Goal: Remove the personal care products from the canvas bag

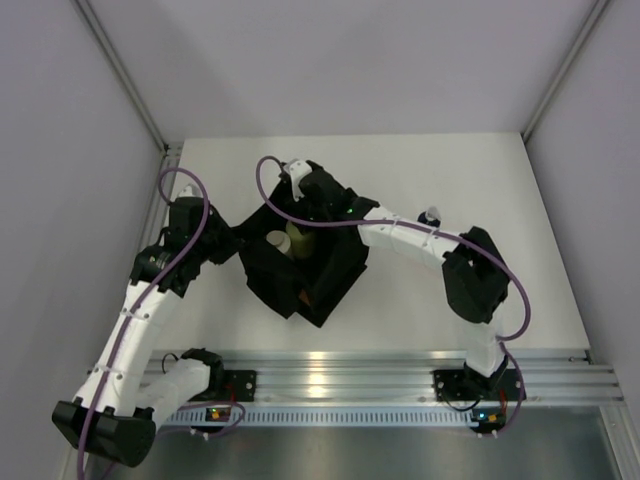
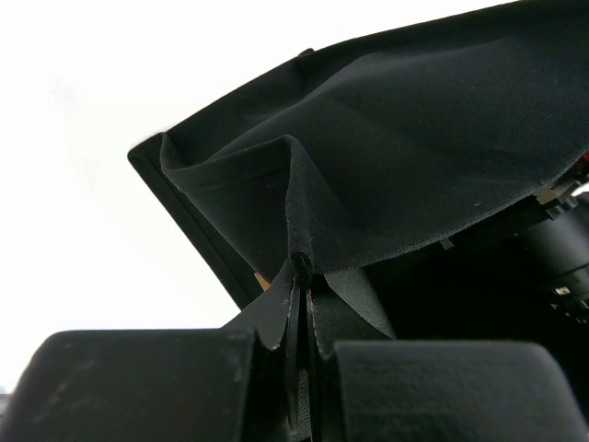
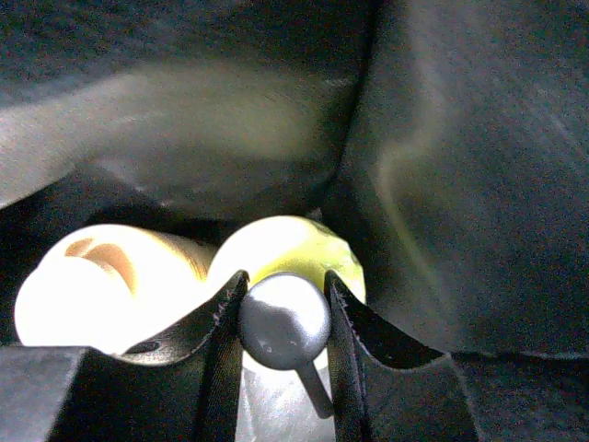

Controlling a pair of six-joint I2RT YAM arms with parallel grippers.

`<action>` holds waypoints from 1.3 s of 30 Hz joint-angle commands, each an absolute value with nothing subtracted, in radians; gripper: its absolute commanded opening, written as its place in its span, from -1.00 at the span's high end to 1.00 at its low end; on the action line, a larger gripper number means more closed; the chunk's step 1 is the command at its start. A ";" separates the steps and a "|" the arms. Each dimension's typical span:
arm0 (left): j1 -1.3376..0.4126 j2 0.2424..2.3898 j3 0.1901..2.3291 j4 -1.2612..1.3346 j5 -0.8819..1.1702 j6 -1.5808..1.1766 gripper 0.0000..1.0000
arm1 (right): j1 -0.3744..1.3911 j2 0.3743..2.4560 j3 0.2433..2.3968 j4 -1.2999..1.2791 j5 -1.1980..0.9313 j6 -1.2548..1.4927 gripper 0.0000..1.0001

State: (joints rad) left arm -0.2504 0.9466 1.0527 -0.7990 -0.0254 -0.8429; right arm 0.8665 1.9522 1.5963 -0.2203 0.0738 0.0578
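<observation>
The black canvas bag [image 1: 330, 275] sits mid-table with its mouth open. My left gripper [image 1: 232, 243] is shut on the bag's left rim, and the folded fabric [image 2: 304, 230] is pinched between its jaws [image 2: 306, 276]. My right gripper [image 1: 303, 226] reaches down into the bag. It is shut on the round grey cap [image 3: 283, 320] of the pale yellow-green bottle [image 3: 299, 247], which also shows from above [image 1: 301, 240]. A beige, cream-capped bottle [image 3: 101, 281] lies just to the left of it inside the bag [image 1: 278, 240]. The right gripper's jaws [image 3: 283, 281] press both sides of the cap.
A small white-capped bottle [image 1: 432, 213] stands on the white table [image 1: 480, 180] beside the right arm's forearm. Grey walls close in on both sides. An aluminium rail [image 1: 350, 375] runs along the near edge. The bag's dark walls [image 3: 479, 184] surround the right gripper closely.
</observation>
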 commanded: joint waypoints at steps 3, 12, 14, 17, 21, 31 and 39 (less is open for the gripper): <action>-0.252 0.953 1.057 -0.854 -0.048 -0.822 1.00 | 0.874 1.845 1.614 -0.279 0.144 0.178 1.00; -0.252 0.953 1.055 -0.856 -0.077 -0.821 1.00 | 0.885 1.772 1.640 -0.267 0.153 0.178 1.00; -0.252 0.957 1.054 -0.856 -0.074 -0.822 1.00 | 0.891 1.764 1.641 -0.268 0.159 0.173 1.00; -0.250 0.960 1.054 -0.856 -0.069 -0.821 1.00 | 0.897 1.749 1.646 -0.267 0.167 0.172 1.00; -0.252 0.960 1.052 -0.857 -0.080 -0.808 1.00 | 0.902 1.727 1.655 -0.268 0.175 0.170 1.00; -0.252 0.973 1.060 -0.856 -0.080 -0.807 1.00 | 0.914 1.698 1.701 -0.285 0.178 0.155 1.00; -0.252 0.982 1.065 -0.856 -0.078 -0.810 1.00 | 0.936 1.657 1.750 -0.307 0.160 0.120 1.00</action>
State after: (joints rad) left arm -0.2504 0.9607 1.0527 -0.8158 -0.0509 -0.8330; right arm 0.9169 1.7790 1.6203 -0.4232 0.1627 0.1326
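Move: The right hand already pinches the yellow pump bottle by its neck inside the bag, the bottle's middle some 8 cm below. The cream bottle stands about 5 cm left and 2 cm nearer the base. An orange bottle already taken out stands about 28 cm to the right, level with the hand. From the left hand, which already holds the bag's rim, the yellow bottle lies 13 cm right and 8 cm ahead. Back and to the right first, nearly level for about 3 cm, then mostly up, the right hand raises the yellow bottle by its neck, ending some 6 cm higher and 4 cm farther back, away from the cream bottle. The grip stays shut round the neck and the wrist hardly turns. The left fingers keep the bag's rim pinched, almost still. ##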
